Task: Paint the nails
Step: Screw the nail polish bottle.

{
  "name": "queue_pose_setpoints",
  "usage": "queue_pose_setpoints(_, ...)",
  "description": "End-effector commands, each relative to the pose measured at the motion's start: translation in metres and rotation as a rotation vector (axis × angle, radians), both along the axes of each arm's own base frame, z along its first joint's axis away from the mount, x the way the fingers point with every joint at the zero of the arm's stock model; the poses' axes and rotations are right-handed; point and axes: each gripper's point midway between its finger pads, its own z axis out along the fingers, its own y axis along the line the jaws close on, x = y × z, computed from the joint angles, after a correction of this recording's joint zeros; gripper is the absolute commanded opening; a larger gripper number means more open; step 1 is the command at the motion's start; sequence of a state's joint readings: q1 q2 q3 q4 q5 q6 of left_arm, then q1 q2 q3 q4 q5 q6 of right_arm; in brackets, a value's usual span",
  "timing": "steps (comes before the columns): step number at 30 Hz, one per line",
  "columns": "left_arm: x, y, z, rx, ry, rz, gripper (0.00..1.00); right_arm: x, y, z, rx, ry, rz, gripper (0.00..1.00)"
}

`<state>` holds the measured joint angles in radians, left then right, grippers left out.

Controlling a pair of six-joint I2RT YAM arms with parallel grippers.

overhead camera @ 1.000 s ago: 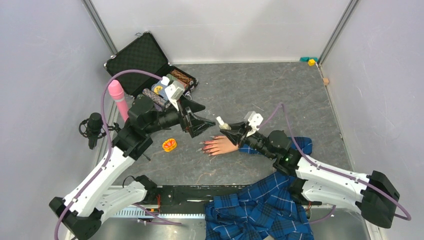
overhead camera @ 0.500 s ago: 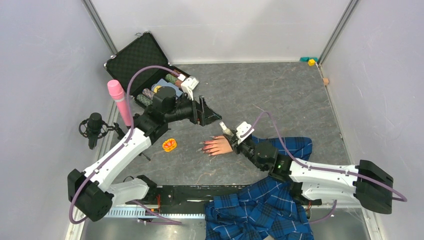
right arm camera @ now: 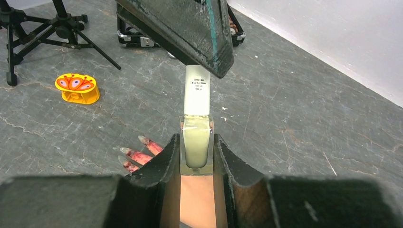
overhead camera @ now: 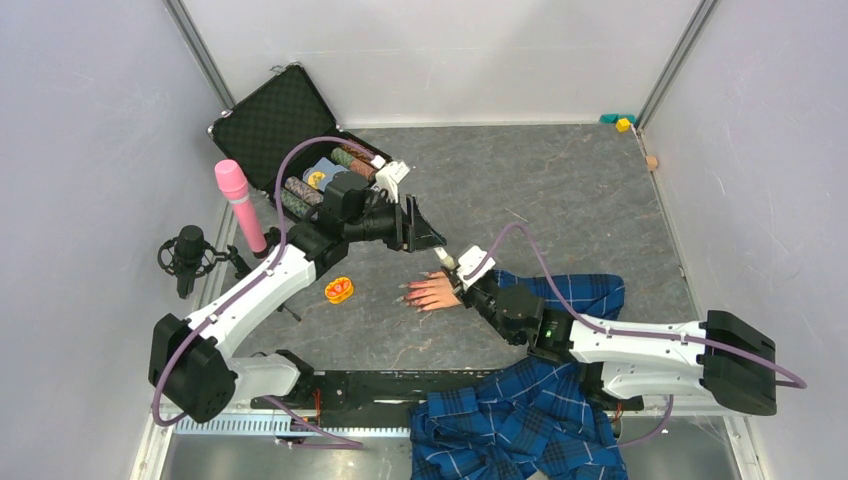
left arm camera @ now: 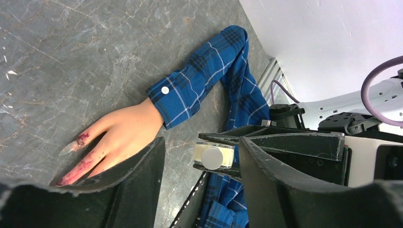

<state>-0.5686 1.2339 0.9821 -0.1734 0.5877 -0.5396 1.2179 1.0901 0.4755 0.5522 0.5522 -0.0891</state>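
A flesh-coloured mannequin hand [overhead camera: 437,291] in a blue plaid sleeve [left arm camera: 199,78] lies palm down on the grey table. Its fingers [left arm camera: 80,140] are smeared reddish-pink and point left; three of the nails [right arm camera: 138,154] show in the right wrist view. My right gripper [right arm camera: 197,142] is shut on a small clear bottle [right arm camera: 196,145] of pale liquid, held well above the hand's back. The bottle's white cap [right arm camera: 196,92] points at my left gripper [overhead camera: 428,237]. The cap [left arm camera: 214,157] sits between the open left fingers [left arm camera: 128,180], with a gap on each side.
An open black case [overhead camera: 283,120] with small items stands at the back left. Beside it are a pink cylinder [overhead camera: 238,205] and a microphone tripod [overhead camera: 188,258]. An orange toy [overhead camera: 339,289] lies left of the hand. Plaid cloth [overhead camera: 520,420] hangs over the near edge.
My left arm has swung right, up to the bottle's cap, and its jaws have narrowed. The right gripper has lowered the bottle a little, over the hand.
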Motion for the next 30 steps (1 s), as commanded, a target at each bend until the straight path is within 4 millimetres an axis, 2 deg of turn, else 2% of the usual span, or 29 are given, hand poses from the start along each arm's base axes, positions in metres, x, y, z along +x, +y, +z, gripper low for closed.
queue_pose_setpoints(1,-0.004,-0.006,0.013,-0.043,0.028,-0.029,0.61,0.004,0.007,0.033,0.076,-0.044,-0.019,0.00)
queue_pose_setpoints(15,-0.011,-0.014,0.012,-0.074,0.066,-0.080,0.47,0.006,0.010,0.034,0.070,-0.041,-0.025,0.00)
queue_pose_setpoints(23,-0.029,-0.025,0.021,-0.116,0.064,-0.192,0.17,0.007,0.009,0.034,0.081,-0.029,-0.038,0.00)
queue_pose_setpoints(26,-0.034,-0.026,0.028,-0.132,0.044,-0.221,0.02,0.006,0.009,0.039,0.098,-0.028,-0.029,0.00)
queue_pose_setpoints(30,-0.041,-0.024,0.043,-0.166,-0.021,-0.258,0.02,0.002,0.010,0.047,0.150,-0.022,0.012,0.00)
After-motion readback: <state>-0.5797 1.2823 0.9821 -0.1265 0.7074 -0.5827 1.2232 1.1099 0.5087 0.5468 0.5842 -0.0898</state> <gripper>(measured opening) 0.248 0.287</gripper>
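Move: The nail polish's white cap is just off the left fingertips, about 2 cm back, 2 cm right and 1 cm lower. The bottle body, in the right gripper, lies some 5 cm back, 4 cm right and 4 cm below the left hand. The fake hand lies 12 cm straight back and 20 cm down, its plaid cuff 14 cm right of that. From the right hand the cap is about 3 cm ahead, 2 cm left, 3 cm up. Left hand eases 2 cm back-right and closes, pinching the nail polish cap; right hand keeps holding the bottle. ##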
